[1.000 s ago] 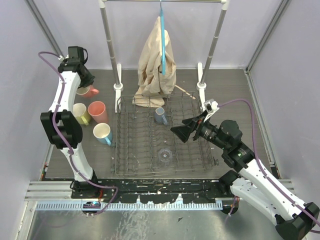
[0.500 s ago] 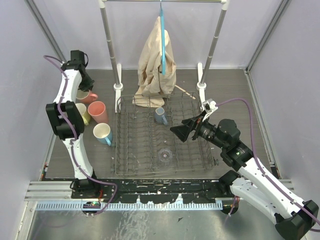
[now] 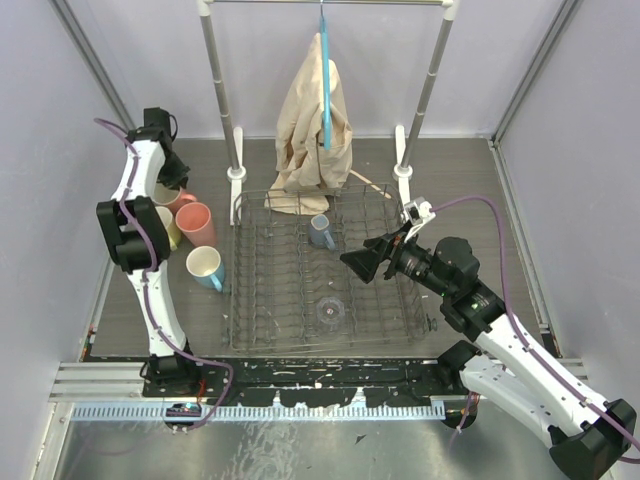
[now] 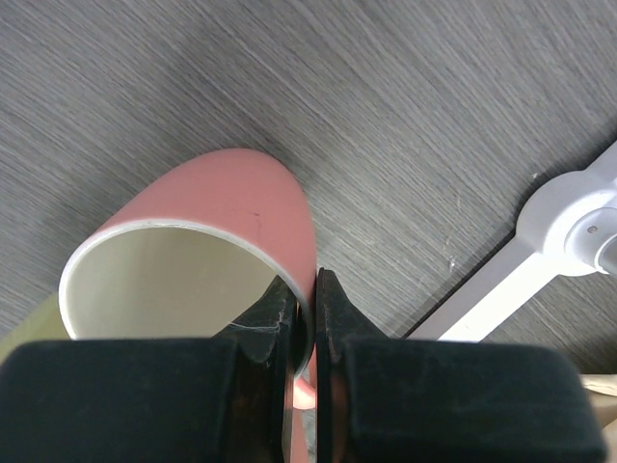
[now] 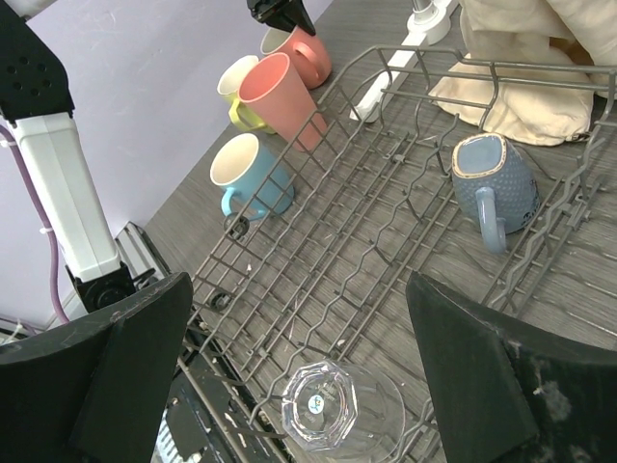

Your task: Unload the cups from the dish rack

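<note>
My left gripper (image 3: pixel 166 186) is shut on the rim of a salmon-pink mug (image 4: pixel 222 207), one finger inside and one outside, low over the table at the far left. Beside it stand a pale yellow mug (image 3: pixel 162 228), a second salmon-pink mug (image 3: pixel 196 224), and a light blue mug (image 3: pixel 206 267). The dark wire dish rack (image 3: pixel 270 290) holds a grey-blue mug (image 3: pixel 321 231) at the back and a clear glass (image 3: pixel 330 312) at the front. My right gripper (image 3: pixel 356 261) is open and empty above the rack's right side, with the glass (image 5: pixel 342 410) below it.
A silver clothes rail with beige cloth (image 3: pixel 312 120) stands behind the rack on white feet (image 3: pixel 237 185), one of them close to the held mug (image 4: pixel 578 217). Purple walls close in on the left, right and back.
My left arm has swung its elbow up and back while the held pink mug shifted slightly nearer, beside the yellow mug. The right arm has barely moved.
</note>
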`<action>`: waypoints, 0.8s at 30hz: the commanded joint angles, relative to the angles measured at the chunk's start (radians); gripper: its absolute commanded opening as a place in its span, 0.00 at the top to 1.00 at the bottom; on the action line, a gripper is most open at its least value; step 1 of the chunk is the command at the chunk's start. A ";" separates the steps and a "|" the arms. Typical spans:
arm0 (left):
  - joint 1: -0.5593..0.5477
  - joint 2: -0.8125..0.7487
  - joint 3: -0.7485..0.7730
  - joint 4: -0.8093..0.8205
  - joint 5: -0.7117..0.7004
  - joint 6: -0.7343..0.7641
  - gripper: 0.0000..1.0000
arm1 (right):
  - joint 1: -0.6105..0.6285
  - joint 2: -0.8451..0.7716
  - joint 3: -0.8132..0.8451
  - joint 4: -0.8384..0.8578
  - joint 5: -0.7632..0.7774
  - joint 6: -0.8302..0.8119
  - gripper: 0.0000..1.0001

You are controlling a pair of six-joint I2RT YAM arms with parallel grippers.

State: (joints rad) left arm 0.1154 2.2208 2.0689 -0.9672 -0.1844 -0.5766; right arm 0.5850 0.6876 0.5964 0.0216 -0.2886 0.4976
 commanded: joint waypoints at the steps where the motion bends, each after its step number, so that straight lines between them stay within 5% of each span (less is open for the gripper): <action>1: 0.009 0.004 0.058 -0.018 0.014 0.011 1.00 | -0.007 0.000 0.015 0.052 0.010 -0.018 0.02; 14: 0.010 0.028 0.089 -0.046 0.038 0.014 0.71 | -0.011 0.007 0.010 0.055 0.008 -0.015 0.02; 21: 0.010 0.035 0.097 -0.056 0.051 0.021 0.61 | -0.011 0.009 0.011 0.058 0.002 -0.011 0.02; 24: 0.010 0.043 0.096 -0.056 0.058 0.023 0.65 | -0.013 0.006 0.008 0.058 0.002 -0.012 0.02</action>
State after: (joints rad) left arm 0.1200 2.2436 2.1357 -1.0084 -0.1368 -0.5701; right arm 0.5781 0.6949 0.5964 0.0219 -0.2890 0.4980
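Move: In the far-left corner, the left fingers still pinch the right-hand rim of the pink cup, whose middle is about 4 cm left of the hand, 1 cm back and 4 cm below. The green cup stands some 10 cm back and 3 cm left, the tall pink cup 9 cm back and 4 cm right, the stand foot level with the hand and 14 cm right. From the right hand, the pink cup is roughly 16 cm ahead, 44 cm left, 18 cm below. Easing down only a last half centimetre or so onto the table beyond the green cup, the left hand pauses there, then spreads its fingers by about a quarter of their range, letting go of the pink cup's rim. It then creeps up about 1 cm with the fingertips still astride the rim and the wrist still pointing steeply down. ##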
